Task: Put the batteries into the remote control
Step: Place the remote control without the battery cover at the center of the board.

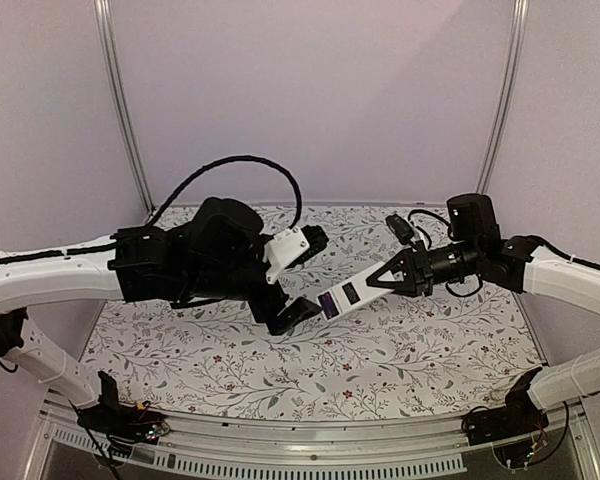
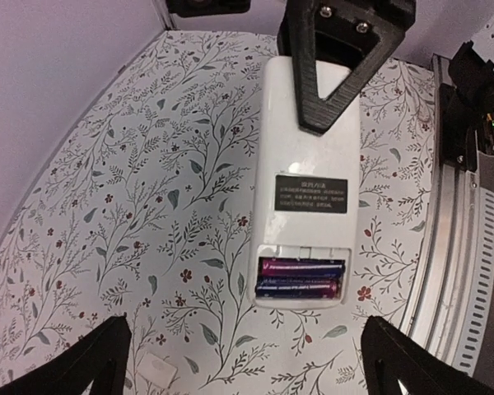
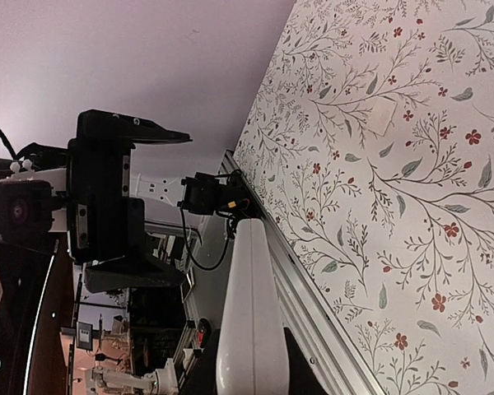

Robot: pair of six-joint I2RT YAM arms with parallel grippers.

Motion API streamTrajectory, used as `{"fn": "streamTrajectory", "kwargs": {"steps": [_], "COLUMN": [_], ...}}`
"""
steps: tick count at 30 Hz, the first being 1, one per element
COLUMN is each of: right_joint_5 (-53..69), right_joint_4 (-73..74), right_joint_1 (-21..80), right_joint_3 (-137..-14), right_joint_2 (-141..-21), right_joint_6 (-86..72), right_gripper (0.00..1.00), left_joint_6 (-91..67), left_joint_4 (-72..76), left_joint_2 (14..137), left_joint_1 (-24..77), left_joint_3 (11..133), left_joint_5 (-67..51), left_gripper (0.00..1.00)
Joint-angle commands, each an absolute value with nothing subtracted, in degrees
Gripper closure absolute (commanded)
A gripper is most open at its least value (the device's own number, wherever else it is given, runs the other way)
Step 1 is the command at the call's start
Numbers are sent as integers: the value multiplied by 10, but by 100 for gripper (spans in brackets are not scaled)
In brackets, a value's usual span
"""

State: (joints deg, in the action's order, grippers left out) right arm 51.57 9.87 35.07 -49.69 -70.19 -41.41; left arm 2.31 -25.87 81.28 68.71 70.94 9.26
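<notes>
The remote control (image 2: 306, 156) is held in the air above the flowered cloth, white back with a dark printed label up. Two dark batteries (image 2: 300, 278) lie side by side in its open recess at the end nearest my left gripper. My right gripper (image 1: 375, 283) is shut on the remote's far end; one black finger (image 2: 337, 74) lies across its back. In the right wrist view the remote (image 3: 249, 313) shows edge-on. My left gripper (image 2: 247, 366) is open and empty, just short of the battery end, its fingers (image 2: 86, 362) wide apart. In the top view the remote (image 1: 342, 296) bridges both grippers.
A small flat white piece (image 2: 158, 370) lies on the flowered cloth (image 2: 107, 181) below my left gripper; it also shows faintly in the right wrist view (image 3: 384, 115). A metal rail (image 2: 445, 247) runs along the table's near edge. Purple walls stand behind and at both sides.
</notes>
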Motion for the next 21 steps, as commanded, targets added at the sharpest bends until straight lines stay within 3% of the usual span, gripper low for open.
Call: {"fn": "streamTrajectory", "kwargs": {"steps": [1,6,14,21], "right_joint_5": [534,540,525,510], "right_joint_4": [48,7,-49,-85], "right_joint_1": [328,327,327,328], "right_joint_3": [-477,-452,-430,-430], "right_joint_2": [-705,-730,-776,-848], "right_joint_6": [-418,-429,-427,-421], "right_gripper": [100,100,100,100], "left_joint_6": [30,48,49,61], "left_joint_4": [-309,-290,-258,-228], "left_joint_2": [759,743,845,864], "left_joint_1": [605,587,611,595], "left_joint_3": [667,637,665,639], "left_joint_5": [-40,-36,-24,-42], "left_gripper": [0,0,4,1]}}
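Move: The right hand holds the remote control by its end opposite the batteries; the bare board's centre, where it is to go, lies about 10 cm left, 7 cm ahead and 23 cm below that hand, and the battery cover 26 cm left, 12 cm ahead and 23 cm below. From the empty left hand, the remote's middle is some 9 cm right, 1 cm ahead and 2 cm lower; the cover is 12 cm left, 14 cm ahead and 24 cm down. The right hand keeps its pinch on the remote control and lowers it about 7 cm towards the board, easing forward some 3 cm as it sinks, battery side still facing up. The left hand, already free of the remote and wide open, first draws off to the left by 5 cm and slightly forward, then drops about 8 cm beside the remote's battery end, drifting partly back to the right, its fingers tilting more steeply down. ##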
